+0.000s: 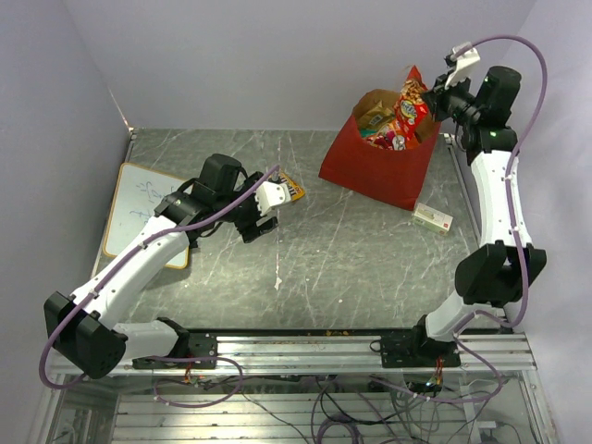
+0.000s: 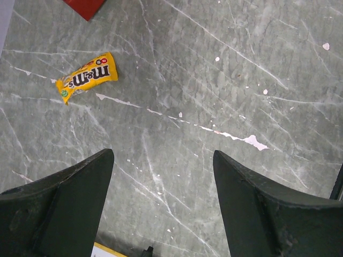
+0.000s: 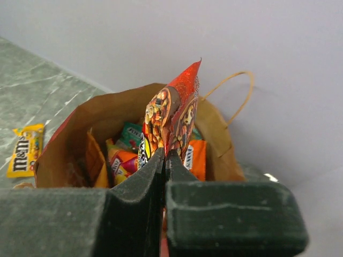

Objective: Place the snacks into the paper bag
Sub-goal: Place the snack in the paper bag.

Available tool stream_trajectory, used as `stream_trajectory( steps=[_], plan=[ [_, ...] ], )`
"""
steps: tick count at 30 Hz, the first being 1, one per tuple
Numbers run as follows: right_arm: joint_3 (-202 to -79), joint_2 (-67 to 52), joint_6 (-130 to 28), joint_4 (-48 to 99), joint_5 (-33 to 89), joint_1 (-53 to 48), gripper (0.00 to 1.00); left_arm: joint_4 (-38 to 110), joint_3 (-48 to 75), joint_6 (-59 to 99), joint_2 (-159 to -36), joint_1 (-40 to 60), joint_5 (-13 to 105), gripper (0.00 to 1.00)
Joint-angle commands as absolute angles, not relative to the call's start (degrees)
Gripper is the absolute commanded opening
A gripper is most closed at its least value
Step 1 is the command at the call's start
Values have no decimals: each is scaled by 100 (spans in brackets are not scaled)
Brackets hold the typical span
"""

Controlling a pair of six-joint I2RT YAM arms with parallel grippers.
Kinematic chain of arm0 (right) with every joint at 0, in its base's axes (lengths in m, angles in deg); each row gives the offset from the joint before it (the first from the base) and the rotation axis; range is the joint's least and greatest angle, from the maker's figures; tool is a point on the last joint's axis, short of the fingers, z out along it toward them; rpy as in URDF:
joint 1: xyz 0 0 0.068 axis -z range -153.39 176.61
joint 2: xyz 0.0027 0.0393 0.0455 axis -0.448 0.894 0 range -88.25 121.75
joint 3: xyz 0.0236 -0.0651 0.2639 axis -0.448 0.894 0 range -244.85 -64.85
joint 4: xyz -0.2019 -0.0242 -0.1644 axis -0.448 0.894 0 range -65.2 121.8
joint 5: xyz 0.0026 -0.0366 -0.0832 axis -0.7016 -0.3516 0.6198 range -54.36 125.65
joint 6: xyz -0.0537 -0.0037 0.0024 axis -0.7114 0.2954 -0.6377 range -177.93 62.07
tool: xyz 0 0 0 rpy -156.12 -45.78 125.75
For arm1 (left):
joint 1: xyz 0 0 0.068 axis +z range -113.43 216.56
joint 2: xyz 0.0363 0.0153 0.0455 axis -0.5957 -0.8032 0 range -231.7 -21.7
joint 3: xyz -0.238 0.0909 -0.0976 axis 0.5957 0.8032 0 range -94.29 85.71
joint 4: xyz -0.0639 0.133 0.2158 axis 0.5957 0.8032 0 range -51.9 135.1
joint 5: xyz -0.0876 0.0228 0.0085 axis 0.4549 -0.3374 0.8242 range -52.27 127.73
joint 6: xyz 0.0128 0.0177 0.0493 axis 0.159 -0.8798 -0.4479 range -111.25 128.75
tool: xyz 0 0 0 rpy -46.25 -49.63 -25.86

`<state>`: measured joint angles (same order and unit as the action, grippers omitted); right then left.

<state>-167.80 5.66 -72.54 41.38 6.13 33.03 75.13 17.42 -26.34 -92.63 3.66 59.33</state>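
The red paper bag (image 1: 379, 171) stands upright at the back right, its brown mouth (image 3: 80, 128) open and several snacks inside: teal, orange and yellow packs. My right gripper (image 1: 442, 100) (image 3: 166, 155) is shut on the edge of the large red snack bag (image 1: 413, 104) (image 3: 171, 115), which stands upright in the bag's mouth. A yellow M&M's pack (image 1: 292, 188) (image 2: 87, 76) lies on the table left of the bag. My left gripper (image 1: 268, 211) (image 2: 163, 160) hangs open just short of it, nothing between its fingers.
A flat white board (image 1: 139, 208) lies at the left edge under the left arm. A small white and red box (image 1: 433, 217) sits on the table in front of the bag, near the right arm. A tan handle (image 3: 236, 91) arches behind the bag's mouth.
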Motion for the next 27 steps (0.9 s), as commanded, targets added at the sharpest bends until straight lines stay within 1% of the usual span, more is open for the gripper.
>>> stream_trajectory(
  steps=[1, 15, 19, 24, 27],
  plan=[
    [-17001, 819, -6692, 3820, 153, 3330, 0, 7333, 1769, -2597, -9253, 327, 5914, 85],
    [-17875, 2209, -5029, 3833, -603, 3304, 0, 7347, 1734, -2570, -9320, 330, 5969, 85],
    [-17855, 2443, -4527, 3838, -670, 3279, 0, 7335, 1767, -2574, -9273, 331, 5958, 85],
    [-17750, 2652, -4314, 3887, -676, 3233, 0, 7331, 1786, -2570, -9241, 330, 5977, 85],
    [-17814, 2723, -4483, 4143, -543, 3224, 7, 7327, 1818, -2581, -9204, 330, 5960, 85]
  ],
)
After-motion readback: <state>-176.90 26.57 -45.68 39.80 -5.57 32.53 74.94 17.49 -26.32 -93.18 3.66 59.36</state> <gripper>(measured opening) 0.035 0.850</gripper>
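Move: The right hand holds the red snack packet; the paper bag's mouth lies about 5 cm ahead of it, 5 cm left and some 14 cm below. Down on the table, the white box sits about 17 cm back and 5 cm right, the yellow M&M packet about 11 cm back and 28 cm left. From the idle left hand, the bag's mouth is roughly 28 cm ahead, 30 cm right and 3 cm higher. Still pinching the packet, the right hand sinks about 10 cm, also forward-left, into the bag's mouth, tipping down. ##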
